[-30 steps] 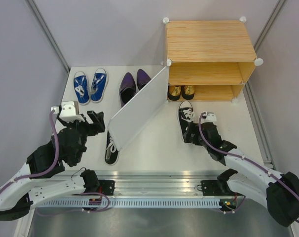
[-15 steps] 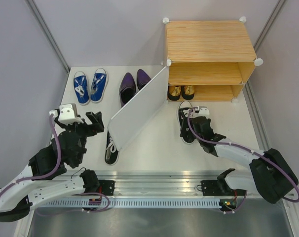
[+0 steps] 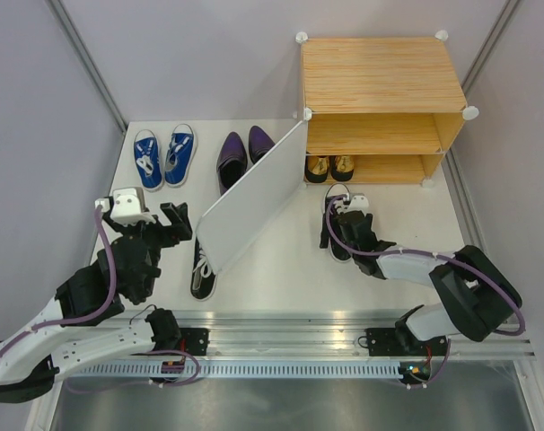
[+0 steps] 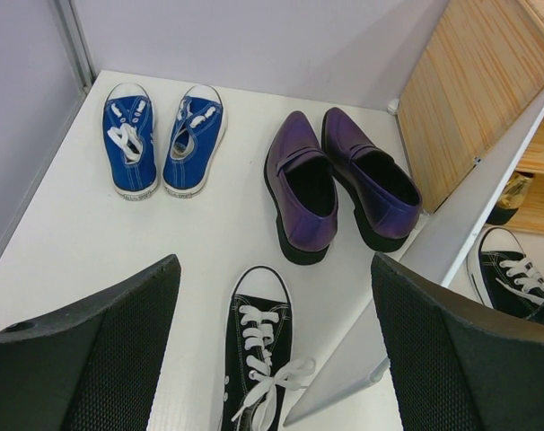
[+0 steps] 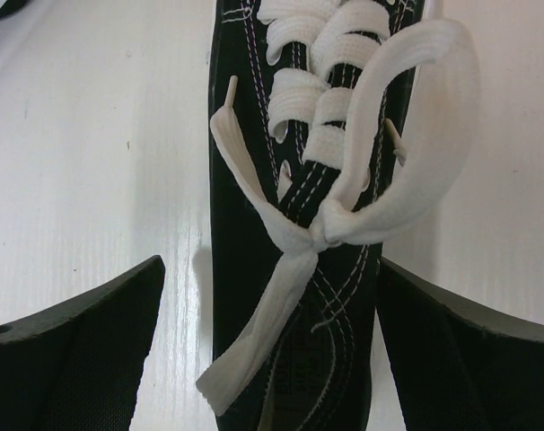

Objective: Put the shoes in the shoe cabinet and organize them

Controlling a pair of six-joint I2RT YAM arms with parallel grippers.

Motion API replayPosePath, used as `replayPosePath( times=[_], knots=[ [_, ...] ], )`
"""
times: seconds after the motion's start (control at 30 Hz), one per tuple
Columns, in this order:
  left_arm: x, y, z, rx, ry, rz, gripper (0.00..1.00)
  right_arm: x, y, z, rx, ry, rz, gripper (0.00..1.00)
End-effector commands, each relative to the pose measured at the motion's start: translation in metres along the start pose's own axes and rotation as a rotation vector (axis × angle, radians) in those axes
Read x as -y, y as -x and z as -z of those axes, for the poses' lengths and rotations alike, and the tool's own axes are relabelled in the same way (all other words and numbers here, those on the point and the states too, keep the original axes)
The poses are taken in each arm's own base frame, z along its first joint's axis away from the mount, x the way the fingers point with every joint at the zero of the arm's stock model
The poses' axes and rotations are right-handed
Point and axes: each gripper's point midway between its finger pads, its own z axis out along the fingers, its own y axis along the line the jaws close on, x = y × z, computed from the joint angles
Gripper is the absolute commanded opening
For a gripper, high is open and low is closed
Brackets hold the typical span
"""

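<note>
The light-wood shoe cabinet [image 3: 380,76] stands at the back right with its white door [image 3: 250,202] swung open. Gold shoes [image 3: 330,166] sit on its bottom shelf. Blue sneakers [image 3: 164,157] and purple dress shoes [image 3: 241,153] sit at the back left. One black shoe [image 3: 200,269] lies by the door's near edge, below my open, empty left gripper [image 3: 173,224]. My right gripper [image 3: 344,220] is open and low over the other black shoe [image 5: 299,287], with one finger on each side of its laced middle. I cannot tell whether the fingers touch it.
Grey walls close in the white table [image 3: 281,260] on the left, back and right. The open door stands diagonally between the two arms. In the left wrist view the door edge [image 4: 469,224] is close on the right, with the purple shoes [image 4: 339,184] ahead.
My right arm has stretched forward and to the left, bringing the gripper down over the black shoe in front of the cabinet. The left arm has barely shifted.
</note>
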Motion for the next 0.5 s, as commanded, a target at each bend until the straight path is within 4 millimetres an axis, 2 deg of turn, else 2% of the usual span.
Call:
replayPosePath(
  times=[0.0, 0.17, 0.27, 0.37, 0.47],
  knots=[
    [0.007, -0.001, -0.002, 0.001, -0.023, -0.021, 0.89, -0.002, -0.007, -0.008, -0.017, -0.025, 0.006, 0.98],
    [0.009, -0.003, -0.003, -0.004, -0.023, -0.035, 0.9, 0.007, -0.014, -0.009, -0.033, -0.102, 0.001, 0.98],
    [0.011, -0.005, -0.004, -0.011, -0.026, -0.048, 0.9, 0.013, -0.021, -0.008, -0.047, -0.134, -0.017, 0.94],
    [0.013, -0.006, -0.005, -0.014, -0.026, -0.056, 0.9, 0.018, -0.029, -0.008, -0.067, -0.152, -0.029, 0.88],
    [0.013, -0.008, -0.006, -0.018, -0.028, -0.062, 0.9, 0.021, -0.036, -0.009, -0.087, -0.173, -0.041, 0.75]
  ],
)
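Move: The black sneaker lies right under and between the open fingers of the right hand, its middle about level with them, 1 cm to the right and 1 cm lower, with the toe pointing forward. The gold shoes stand in the cabinet's bottom compartment some 17 cm ahead and 2 cm to the left; the open white door's middle is roughly level, 14 cm left. From the raised left hand, the same sneaker is about 9 cm ahead, 25 cm right and 32 cm down. The right hand settles the last centimetre or so down over the black sneaker, easing slightly forward at first and then about 1 cm to the right, while turning some 5 to 10 degrees clockwise to centre the sneaker between its fingers. Late on, the fingers start closing from wide open to roughly four-fifths open, coming in from both sides just behind the lace knot until they stand at the sneaker's flanks, apparently touching them. ##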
